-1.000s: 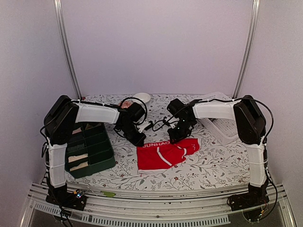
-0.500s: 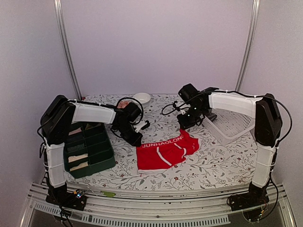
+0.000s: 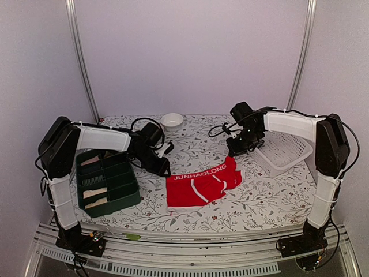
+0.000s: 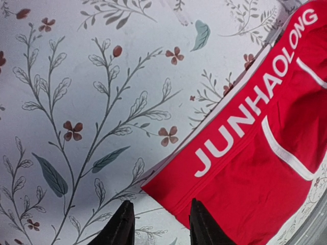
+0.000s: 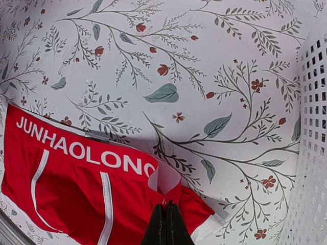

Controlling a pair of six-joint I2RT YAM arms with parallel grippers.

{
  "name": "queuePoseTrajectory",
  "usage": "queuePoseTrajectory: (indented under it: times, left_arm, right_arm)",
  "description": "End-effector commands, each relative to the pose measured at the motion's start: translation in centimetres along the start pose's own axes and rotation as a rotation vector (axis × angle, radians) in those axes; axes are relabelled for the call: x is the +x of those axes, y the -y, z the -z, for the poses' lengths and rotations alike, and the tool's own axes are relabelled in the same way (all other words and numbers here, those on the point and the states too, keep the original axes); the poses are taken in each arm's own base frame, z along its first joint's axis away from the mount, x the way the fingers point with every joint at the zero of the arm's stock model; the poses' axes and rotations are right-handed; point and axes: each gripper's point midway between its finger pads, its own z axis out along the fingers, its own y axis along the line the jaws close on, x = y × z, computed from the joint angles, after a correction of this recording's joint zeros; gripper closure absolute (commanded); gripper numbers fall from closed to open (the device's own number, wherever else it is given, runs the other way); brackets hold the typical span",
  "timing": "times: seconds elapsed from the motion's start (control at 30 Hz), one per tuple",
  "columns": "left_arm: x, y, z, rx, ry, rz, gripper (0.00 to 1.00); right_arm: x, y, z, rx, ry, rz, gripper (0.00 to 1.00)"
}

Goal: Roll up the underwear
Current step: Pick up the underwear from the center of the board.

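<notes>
The red underwear [image 3: 199, 183] lies on the flowered cloth at mid-table with its right end lifted, its white-lettered waistband toward the back. My left gripper [image 3: 163, 168] hangs open just off its left waistband corner. In the left wrist view the two fingertips [image 4: 124, 225] stand apart with that corner of the red underwear [image 4: 255, 148] ahead of them and nothing between them. My right gripper [image 3: 239, 150] is shut on the right end of the waistband. In the right wrist view the right gripper [image 5: 166, 220] pinches a raised fold of the red underwear [image 5: 76, 189].
A dark green compartment box [image 3: 115, 205] with cream cloth rolls [image 3: 95, 193] stands at the left, under the left arm. A white perforated basket [image 3: 285, 153], also the white basket [image 5: 311, 153] in the right wrist view, sits at the right. A small white bowl [image 3: 172, 119] is at the back.
The left gripper has opened just off the waistband corner. The right gripper closed on the waistband's right end and moved back and right, pulling the waistband straighter.
</notes>
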Motion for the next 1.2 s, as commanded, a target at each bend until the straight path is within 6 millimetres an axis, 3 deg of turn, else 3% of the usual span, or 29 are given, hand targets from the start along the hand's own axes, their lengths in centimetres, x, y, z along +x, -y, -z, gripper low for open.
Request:
queuePoseTrajectory:
  times: [0.0, 0.27, 0.37, 0.43, 0.5, 0.6, 0.67, 0.77, 0.87, 1.0, 1.17]
  left_arm:
    - [0.3, 0.2, -2.1, 0.030, -0.009, 0.061, 0.62]
    - [2.5, -0.9, -4.4, -0.091, -0.102, 0.056, 0.68]
    - [2.5, -0.2, -4.6, -0.087, -0.105, 0.034, 0.83]
    - [1.9, 0.1, -4.3, -0.073, -0.089, 0.027, 1.00]
    - [0.4, 0.2, -3.2, -0.083, -0.046, 0.017, 1.00]
    - [-3.0, 0.0, 0.0, -0.117, 0.067, -0.007, 1.00]
    - [-6.2, 0.0, 4.0, -0.156, 0.192, -0.034, 1.00]
    - [-9.8, 0.4, 9.1, -0.190, 0.355, -0.082, 1.00]
    - [-11.9, 1.5, 13.1, -0.176, 0.470, -0.129, 1.00]
    - [-12.5, 2.7, 17.4, -0.153, 0.576, -0.150, 1.00]
    - [-10.8, 5.4, 21.6, -0.068, 0.679, -0.208, 1.00]
  right_arm:
    - [0.2, -0.2, -0.7, -0.014, -0.009, 0.002, 1.00]
    - [0.1, 0.6, -0.4, -0.009, 0.000, -0.011, 1.00]
    - [-0.3, 0.5, -0.2, -0.020, 0.019, -0.011, 1.00]
    - [-0.9, 0.4, 0.2, -0.025, 0.039, -0.009, 1.00]
    - [-1.7, 0.5, 0.9, -0.024, 0.068, -0.005, 1.00]
    - [-3.2, 0.6, 2.5, -0.021, 0.129, -0.001, 1.00]
    - [-4.3, 0.7, 4.1, -0.018, 0.185, -0.001, 1.00]
    - [-6.0, 0.9, 7.2, -0.007, 0.290, 0.003, 1.00]
    - [-7.8, 0.4, 11.2, -0.021, 0.432, 0.022, 1.00]
    - [-8.4, -0.4, 16.8, -0.051, 0.626, 0.037, 1.00]
    - [-6.1, -2.3, 20.4, -0.151, 0.741, 0.095, 1.00]
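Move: The near-left end of the underwear's waistband lies just under the left hand's open fingers, about 2 cm to the right and 2 cm below. The right hand already holds the other end raised; that left corner is some 23 cm to its left, 4 cm back and 8 cm down. The green box's middle is about 22 cm left of the left hand and 4 cm back. The laundry basket's middle is some 19 cm right of the right hand and 8 cm forward. Dipping about 2 cm and edging right, the left fingers close and pinch the left waistband corner, while the right hand keeps its grip on the other end and nearly waits. Then both swing up off the board together, quickening, about 25 cm on the left and 20 cm on the right, each wrist tipping its fingers forward by some 35 degrees. ##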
